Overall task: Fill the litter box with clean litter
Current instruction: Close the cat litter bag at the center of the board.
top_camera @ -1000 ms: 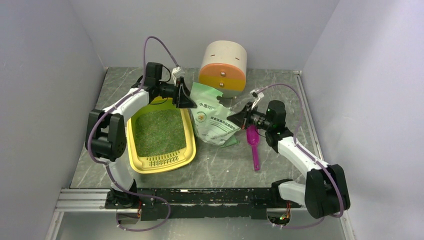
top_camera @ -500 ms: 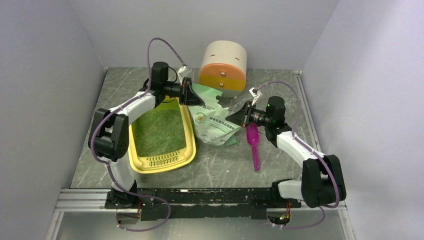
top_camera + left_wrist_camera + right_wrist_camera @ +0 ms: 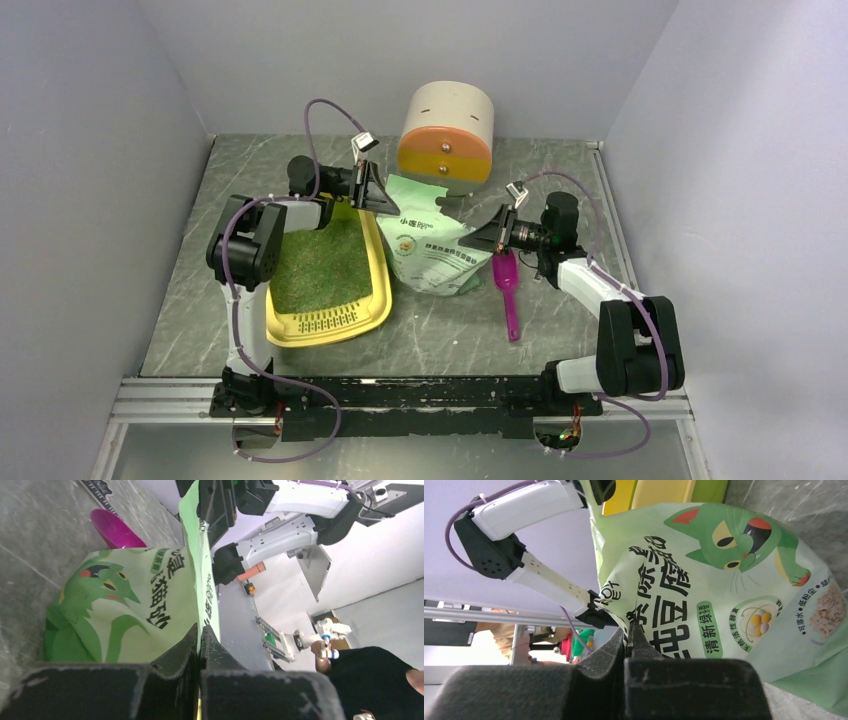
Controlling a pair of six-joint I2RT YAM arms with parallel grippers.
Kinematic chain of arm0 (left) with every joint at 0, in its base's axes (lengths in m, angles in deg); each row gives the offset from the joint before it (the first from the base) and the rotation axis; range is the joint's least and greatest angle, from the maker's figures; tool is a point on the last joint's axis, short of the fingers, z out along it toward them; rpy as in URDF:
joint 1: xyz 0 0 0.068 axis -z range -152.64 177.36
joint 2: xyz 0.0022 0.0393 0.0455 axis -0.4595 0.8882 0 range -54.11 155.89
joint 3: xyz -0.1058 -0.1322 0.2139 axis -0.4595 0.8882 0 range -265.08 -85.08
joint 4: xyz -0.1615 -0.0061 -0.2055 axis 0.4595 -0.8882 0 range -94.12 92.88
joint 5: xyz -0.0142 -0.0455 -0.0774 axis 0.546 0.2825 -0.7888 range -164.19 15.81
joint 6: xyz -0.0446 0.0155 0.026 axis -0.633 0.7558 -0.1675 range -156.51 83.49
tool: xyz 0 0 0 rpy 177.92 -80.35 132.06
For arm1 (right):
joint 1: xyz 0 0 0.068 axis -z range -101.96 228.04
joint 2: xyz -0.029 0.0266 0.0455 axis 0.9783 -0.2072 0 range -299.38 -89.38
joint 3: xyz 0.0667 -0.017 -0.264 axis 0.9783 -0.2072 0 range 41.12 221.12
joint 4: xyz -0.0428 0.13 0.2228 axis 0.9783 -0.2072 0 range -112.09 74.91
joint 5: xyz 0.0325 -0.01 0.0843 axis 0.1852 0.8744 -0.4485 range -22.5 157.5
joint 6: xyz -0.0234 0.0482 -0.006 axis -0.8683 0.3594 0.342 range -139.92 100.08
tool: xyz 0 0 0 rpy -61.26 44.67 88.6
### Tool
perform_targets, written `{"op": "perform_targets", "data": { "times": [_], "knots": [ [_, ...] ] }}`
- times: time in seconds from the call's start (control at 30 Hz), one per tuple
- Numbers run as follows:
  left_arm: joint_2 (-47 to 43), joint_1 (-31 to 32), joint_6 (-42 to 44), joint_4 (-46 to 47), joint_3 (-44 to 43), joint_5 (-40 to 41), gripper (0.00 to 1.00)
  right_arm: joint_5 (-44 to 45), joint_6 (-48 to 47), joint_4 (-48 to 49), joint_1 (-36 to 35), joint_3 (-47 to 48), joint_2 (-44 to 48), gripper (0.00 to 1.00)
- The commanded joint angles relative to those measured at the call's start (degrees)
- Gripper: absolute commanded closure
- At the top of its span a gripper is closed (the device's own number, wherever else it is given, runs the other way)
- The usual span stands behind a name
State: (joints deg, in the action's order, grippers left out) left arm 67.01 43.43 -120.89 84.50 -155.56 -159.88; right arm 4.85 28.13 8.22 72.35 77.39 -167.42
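Observation:
The yellow litter box (image 3: 375, 298) lies left of centre with its slotted grille toward me, and greenish-grey clean litter (image 3: 318, 262) covers its floor. To its right lies the pale green printed litter bag (image 3: 430, 245). My left gripper (image 3: 377, 197) is shut on the bag's upper left edge (image 3: 202, 570), beside the box's far right corner. My right gripper (image 3: 484, 235) is shut on the bag's right edge (image 3: 624, 605). In the right wrist view the bag's cat print (image 3: 734, 535) faces the camera.
A round beige, orange and yellow drawer cabinet (image 3: 448, 135) stands behind the bag. A magenta scoop (image 3: 508, 290) lies on the grey table just right of the bag, under my right arm. Walls close in the table on three sides.
My left gripper stayed beside the litter box's far corner and closed on the bag's edge. My right gripper stayed shut on the bag and its wrist turned a little.

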Motion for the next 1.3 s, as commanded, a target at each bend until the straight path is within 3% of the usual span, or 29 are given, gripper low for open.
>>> {"op": "perform_targets", "data": {
  "times": [0.0, 0.1, 0.23, 0.33, 0.5, 0.67, 0.77, 0.8, 0.97, 1.13, 1.27],
  "knots": [
    [-0.86, -0.54, -12.54, 23.24, -3.9, -4.83, 0.95, -6.5, 1.69, -4.17, 0.77, 1.84, 0.75, 0.97],
    [-1.87, -0.06, -12.47, 23.23, -3.63, -5.91, 0.95, -3.72, -6.83, -17.96, 0.69, 6.06, -0.27, 0.86],
    [-2.57, 0.27, -12.37, 23.24, -4.25, -7.23, 0.95, -0.37, -9.9, -21.92, 0.99, 7.83, 0.97, 0.63],
    [-3.14, 0.24, -12.04, 23.23, -4.44, -8.19, 0.95, 0.37, -10.44, -22.37, 0.97, 8.48, 2.36, 0.53],
    [-5.98, 0.27, -7.92, 23.23, -3.45, -8.54, 0.95, 6.88, -16.54, -31.96, 1.01, 10.42, 3.11, 0.52],
    [-12.91, -0.27, 4.85, 23.23, -0.73, -6.57, 0.95, 6.91, -17.15, -31.12, 0.99, 9.55, 5.75, 0.51],
    [-13.91, -0.43, 5.73, 23.26, -2.58, -6.95, 0.75, 7.77, -18.55, -31.09, 0.9, 9.61, 7.08, 0.5],
    [-14.09, -0.43, 5.9, 23.23, -2.94, -7.45, 0.72, 8.05, -19.01, -31.38, 0.94, 9.77, 7.25, 0.5],
    [-15.57, -1.89, 7.5, 23.23, -1.42, -8.64, 0.65, 8.63, -18.36, -32.89, 0.95, 10.26, 6.12, 0.5],
    [-19.04, -5.35, 10.86, 23.15, 1.74, -4.82, 0.6, 8.26, -20.33, -33.23, 0.77, 9.76, 7.71, 0.5],
    [-21.01, -8.19, 12.29, 23.13, 2.05, -1.19, 0.58, 7.11, -22.57, -28.45, -0.3, 8.64, 11.91, 0.39]
  ]
}}
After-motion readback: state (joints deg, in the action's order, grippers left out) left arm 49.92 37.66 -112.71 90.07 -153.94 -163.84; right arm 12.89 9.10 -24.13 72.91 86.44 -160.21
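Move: The litter bag hangs from both my hands, its rim pinched at each side. Its middle lies about 8 cm right of my left hand, 4 cm back and 9 below, with the litter box some 17 cm left and 2 back, and the drawer cabinet 19 cm ahead and 10 right. From my right hand the bag's middle is about 6 cm left, 3 ahead; the scoop lies roughly 11 cm right and 1 back. I open my right fingers first and let the rim go, drifting a couple of centimetres right while the fingertips tip down slightly. My left hand, still pinching, draws the rim up and a little back; then I open that hand too as it climbs, about 9 cm in all, rolling some 30 degrees about its fingers' line, and finally swing it left, away from the bag. ##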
